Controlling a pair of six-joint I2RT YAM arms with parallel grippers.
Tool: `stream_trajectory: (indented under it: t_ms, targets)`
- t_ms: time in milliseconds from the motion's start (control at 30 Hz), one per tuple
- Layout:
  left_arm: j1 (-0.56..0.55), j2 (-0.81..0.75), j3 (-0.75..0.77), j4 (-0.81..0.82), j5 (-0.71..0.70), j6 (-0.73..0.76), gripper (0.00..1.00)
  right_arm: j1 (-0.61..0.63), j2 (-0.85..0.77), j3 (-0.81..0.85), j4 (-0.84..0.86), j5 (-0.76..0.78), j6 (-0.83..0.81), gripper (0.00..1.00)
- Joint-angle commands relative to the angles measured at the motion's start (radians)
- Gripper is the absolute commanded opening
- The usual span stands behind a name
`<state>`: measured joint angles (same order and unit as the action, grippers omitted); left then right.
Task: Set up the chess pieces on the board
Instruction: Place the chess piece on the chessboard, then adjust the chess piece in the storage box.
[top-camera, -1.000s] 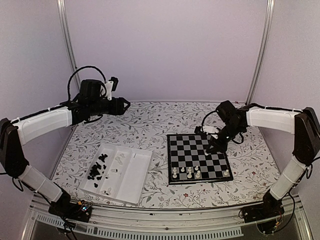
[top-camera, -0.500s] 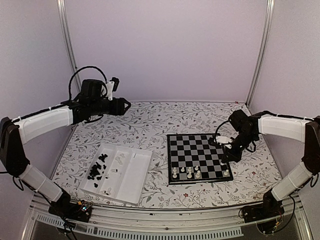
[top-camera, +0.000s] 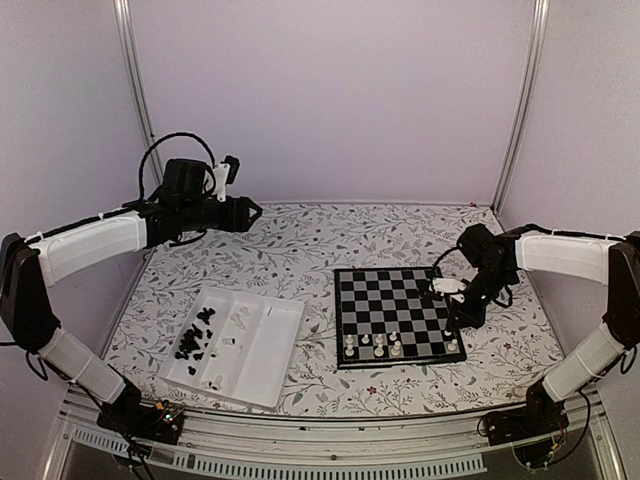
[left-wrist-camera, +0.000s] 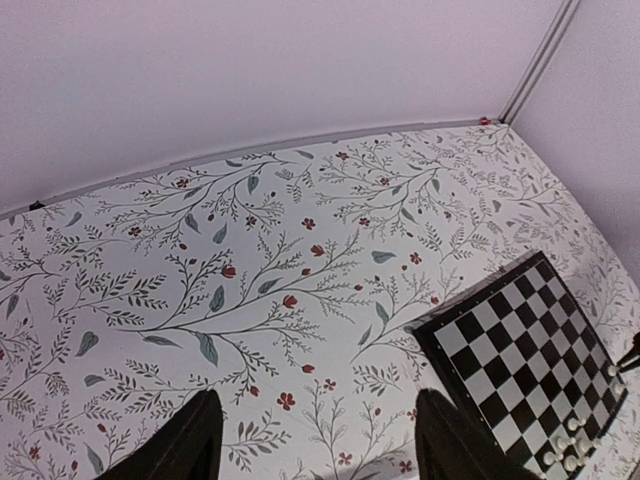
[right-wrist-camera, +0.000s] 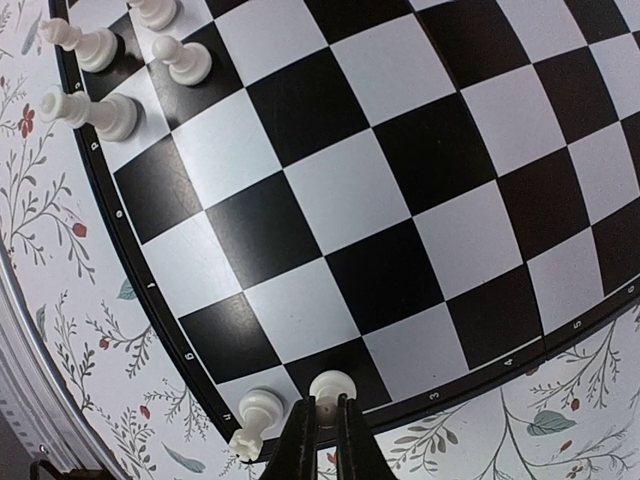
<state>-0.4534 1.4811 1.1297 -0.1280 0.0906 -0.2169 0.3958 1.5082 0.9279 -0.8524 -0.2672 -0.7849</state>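
The board (top-camera: 385, 295) lies right of centre on the floral table. Several cream-white chess pieces (top-camera: 378, 346) stand along its near rows, and one more (top-camera: 452, 346) is in the near right corner. My right gripper (top-camera: 458, 322) is low over the board's right edge, shut on a white pawn (right-wrist-camera: 333, 385). In the right wrist view that pawn sits over a black edge square beside the corner piece (right-wrist-camera: 255, 415). My left gripper (top-camera: 250, 211) hangs high at the back left, its fingers (left-wrist-camera: 195, 445) wide apart and holding nothing.
A white compartment tray (top-camera: 285, 352) sits left of the board, holding several black pieces (top-camera: 195, 338) and a few white ones (top-camera: 236, 320). Vertical metal rails and pale walls close in the table.
My right gripper has moved from the board's far right part toward its near right edge and come down with the pawn. The left arm has not moved.
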Motion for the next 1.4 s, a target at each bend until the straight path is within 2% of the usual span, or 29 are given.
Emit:
stream_trajectory:
  t_ms: [0, 167, 367, 533, 600, 667, 733, 833, 1067, 1367]
  targets:
    - [-0.001, 0.013, 0.027, -0.009, 0.009, 0.013, 0.67, -0.006, 0.019, -0.017, 0.002, -0.002, -0.011, 0.06]
    - [-0.003, 0.019, 0.030, -0.012, 0.013, 0.013, 0.67, -0.006, 0.031, -0.021, 0.007, 0.000, -0.011, 0.08]
    - [-0.002, 0.025, 0.034, -0.019, 0.016, 0.014, 0.68, -0.007, 0.022, -0.014, 0.002, 0.013, -0.008, 0.26]
    - [-0.004, 0.028, 0.039, -0.042, -0.002, 0.015, 0.67, -0.008, 0.005, 0.051, -0.045, -0.015, -0.003, 0.31]
    - [-0.029, 0.034, 0.065, -0.116, -0.075, 0.010, 0.66, -0.008, 0.004, 0.097, -0.063, -0.043, 0.006, 0.32]
    - [-0.065, 0.051, 0.119, -0.242, -0.179, 0.008, 0.60, -0.008, 0.003, 0.128, -0.060, -0.077, 0.014, 0.32]
    - [-0.084, 0.060, 0.158, -0.380, -0.213, -0.025, 0.54, -0.005, -0.002, 0.146, -0.037, -0.109, 0.023, 0.33]
    - [-0.090, 0.026, 0.104, -0.533, -0.204, -0.076, 0.49, -0.005, -0.003, 0.156, 0.025, -0.148, 0.039, 0.34]
    - [-0.125, -0.081, -0.092, -0.725, -0.145, -0.205, 0.42, 0.027, 0.044, 0.153, 0.158, -0.213, 0.062, 0.34]
    - [-0.279, -0.104, -0.159, -0.903, -0.026, -0.343, 0.43, 0.065, 0.077, 0.098, 0.291, -0.282, 0.096, 0.34]
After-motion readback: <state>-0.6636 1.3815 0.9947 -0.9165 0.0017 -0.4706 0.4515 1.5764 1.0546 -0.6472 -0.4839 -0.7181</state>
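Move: The right hand holds a white pawn over its square, the black one in the second row at the board's right edge, some 4 cm straight below. The white rook stands about 4 cm nearer and 1 cm right of the hand; the nearest other pawn is 14 cm to the left, level with it. From the left hand, the white pieces in the tray lie about 20 cm back, 4 cm left and 22 cm down, with the black pieces some 10 cm left of them and the empty compartment 10 cm right. The right hand eases the held pawn down about 1 cm, opens to let go of it, then leaves the square upward and off to the left and forward over the board, ending about 8 cm farther left with its fingertips swung leftward. As it lifts clear, the left hand, empty, sweeps some 19 cm back, 14 cm down and a little left towards the white pieces in the tray, tipping about 45 degrees down while its fingers narrow but stay apart. ##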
